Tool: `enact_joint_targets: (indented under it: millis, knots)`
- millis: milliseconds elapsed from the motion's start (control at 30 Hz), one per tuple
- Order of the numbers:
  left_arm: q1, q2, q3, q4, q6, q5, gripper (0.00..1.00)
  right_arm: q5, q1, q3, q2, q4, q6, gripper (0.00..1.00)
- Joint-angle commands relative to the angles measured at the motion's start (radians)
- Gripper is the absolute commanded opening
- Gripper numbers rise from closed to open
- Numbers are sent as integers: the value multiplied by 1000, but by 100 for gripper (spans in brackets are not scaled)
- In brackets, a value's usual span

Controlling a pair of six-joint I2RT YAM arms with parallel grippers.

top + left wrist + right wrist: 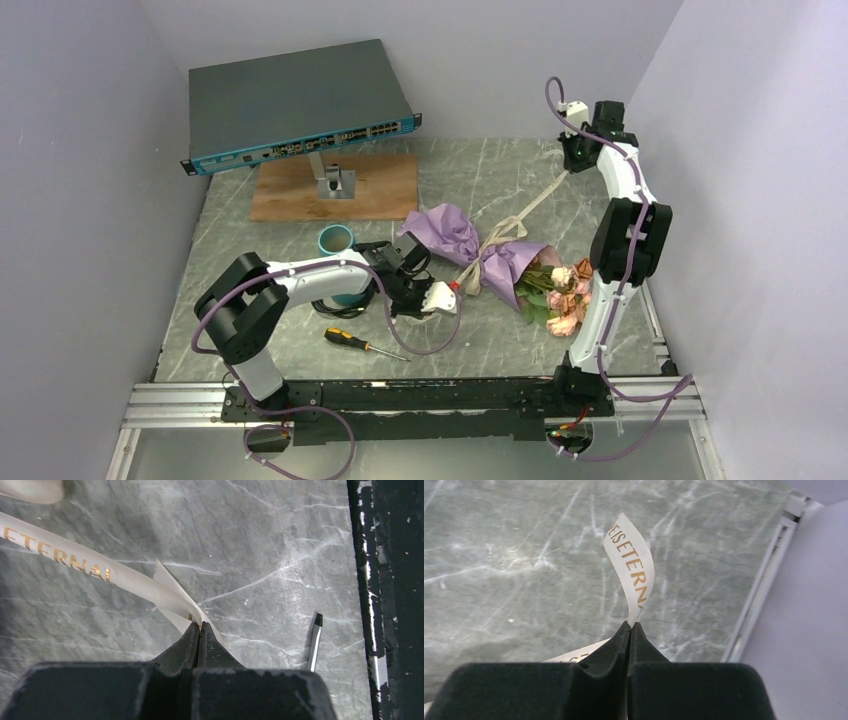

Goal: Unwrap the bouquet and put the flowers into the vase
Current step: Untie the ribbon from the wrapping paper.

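The bouquet point(510, 265) lies on its side mid-table, wrapped in purple crinkly paper. Its flowers point(565, 292), pink and peach roses, point to the right beside the right arm. A cream printed ribbon point(492, 248) is tied round its middle, with two ends pulled out opposite ways. My left gripper point(457, 288) point(199, 625) is shut on the near end of the ribbon point(75, 562), low over the table. At the far right, my right gripper point(568, 168) point(630, 625) is shut on the other end of the ribbon point(631, 570). The teal vase point(335, 240) stands upright left of the bouquet, behind my left arm.
A network switch point(300, 105) sits on a stand over a wooden board point(335, 188) at the back left. A screwdriver point(355, 342) point(315, 640) lies near the front. A black cable coil point(345, 300) lies under my left arm. Walls close in on both sides.
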Motion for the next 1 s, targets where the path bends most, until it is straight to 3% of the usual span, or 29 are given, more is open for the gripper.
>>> enact_joint_targets:
  millis: [0, 433, 967]
  knots:
    - [-13, -29, -20, -126, 12, 40, 0, 71, -42, 63, -9, 129, -62, 0]
    - [-11, -114, -78, -278, 52, 18, 0, 118, -85, 97, 18, 174, -103, 0]
    - [-11, -141, -127, -321, 57, -10, 0, 207, -148, 196, 82, 235, -188, 0]
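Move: The bow's knot on the bouquet, which both hands pull at by a ribbon end, lies some 12 cm ahead of the left hand, 14 cm to its right and near its height. The vase stands about 14 cm to the left hand's left and 5 ahead, the screwdriver 11 left and 7 back. From the right hand the knot is roughly 25 cm back, 24 left and 9 below; the blossoms lie about 34 cm back and 6 left. Apart, the two hands draw the ribbon ends they still pinch: the right hand goes about 10 cm to the right, towards the side wall, rising and reaching out slightly, its wrist tilting some 15 degrees. The left hand goes left and back, about 8 cm in all, away from the knot and past the screwdriver's tip, its fingers turning more steeply down. Both grips stay shut. ##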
